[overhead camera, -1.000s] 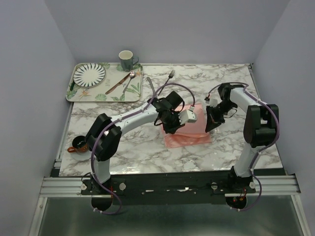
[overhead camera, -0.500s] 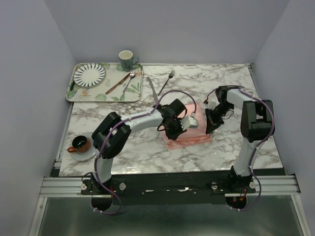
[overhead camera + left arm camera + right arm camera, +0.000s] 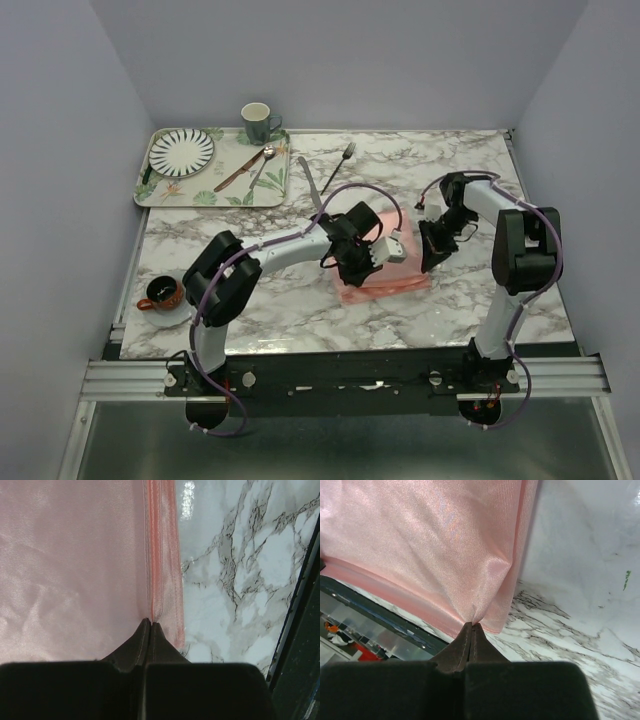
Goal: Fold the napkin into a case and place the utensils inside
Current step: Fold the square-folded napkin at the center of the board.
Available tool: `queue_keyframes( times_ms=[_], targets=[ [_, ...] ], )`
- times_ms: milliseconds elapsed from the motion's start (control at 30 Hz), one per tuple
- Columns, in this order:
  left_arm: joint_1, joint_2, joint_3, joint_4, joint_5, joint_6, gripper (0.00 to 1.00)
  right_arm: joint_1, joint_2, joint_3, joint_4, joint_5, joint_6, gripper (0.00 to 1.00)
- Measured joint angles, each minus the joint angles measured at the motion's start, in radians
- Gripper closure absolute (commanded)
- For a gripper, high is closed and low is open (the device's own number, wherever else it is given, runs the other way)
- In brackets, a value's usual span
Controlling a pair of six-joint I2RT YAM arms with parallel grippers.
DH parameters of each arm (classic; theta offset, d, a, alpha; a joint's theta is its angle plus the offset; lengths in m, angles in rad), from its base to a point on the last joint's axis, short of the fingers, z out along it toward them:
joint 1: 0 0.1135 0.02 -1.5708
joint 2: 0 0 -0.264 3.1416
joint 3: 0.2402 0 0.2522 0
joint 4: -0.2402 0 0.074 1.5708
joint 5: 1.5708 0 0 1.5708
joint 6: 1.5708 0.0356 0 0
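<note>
The salmon-pink napkin (image 3: pixel 392 281) lies folded in the middle of the marble table, partly under both wrists. My left gripper (image 3: pixel 358 270) is shut, pinching the napkin (image 3: pixel 75 565) at a stitched hem along its edge. My right gripper (image 3: pixel 427 264) is shut on a corner of the napkin (image 3: pixel 430 540), and the cloth puckers at its tips. The silver fork (image 3: pixel 347 153) and knife (image 3: pixel 309 181) lie on the table behind the napkin, right of the tray. No finished case shows.
A leaf-patterned tray (image 3: pixel 212 194) at the back left holds a striped plate (image 3: pixel 181 150), a spoon (image 3: pixel 261 164) and a brown-handled utensil (image 3: pixel 238 173). A green mug (image 3: pixel 258 122) stands on its back right corner. A brown cup on a saucer (image 3: pixel 160 293) sits near the left front edge.
My left arm has drawn in, its gripper shifting slightly toward the front with the cloth still pinched. The right gripper has barely moved. Both stayed shut.
</note>
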Motion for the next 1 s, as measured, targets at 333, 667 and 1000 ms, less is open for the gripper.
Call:
queue_keyframes(
  times_ms=[333, 667, 1000],
  targets=[
    [-0.017, -0.002, -0.024, 0.032, 0.008, -0.014, 1.0, 0.0, 0.014, -0.032, 0.0, 0.041, -0.01, 0.94],
    [-0.02, 0.01, -0.05, 0.045, 0.01, -0.018, 0.54, 0.0, 0.031, -0.032, 0.006, 0.074, -0.015, 0.68],
    [0.032, -0.104, -0.029, 0.002, 0.038, -0.064, 0.15, 0.0, 0.024, -0.005, -0.013, 0.078, -0.026, 0.5]
  ],
)
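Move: Both closed hands hold the raised near edge of the napkin's top layer, to go onto the lower layer's near corners. The near-left corner lies about 3 cm back, 2 cm left and 2 cm below the left hand; the near-right corner about 2 cm back, 2 cm right and 2 cm below the right hand. The table knife lies some 25 cm ahead and 10 cm left of the left hand, the fork about 28 cm ahead and 4 cm left, both roughly 3 cm lower. Both hands, still pinching the napkin's top layer, ease its edge back and down by about 1.5 cm onto the lower layer's near corners, the right hand also drifting a similar amount to its right. Low over the cloth, both then open and let go: the right stays there half open with its fingertips around the corner, barely rising, while the left opens wider and lifts away by roughly 5 cm, swinging slightly forward again at the end. ##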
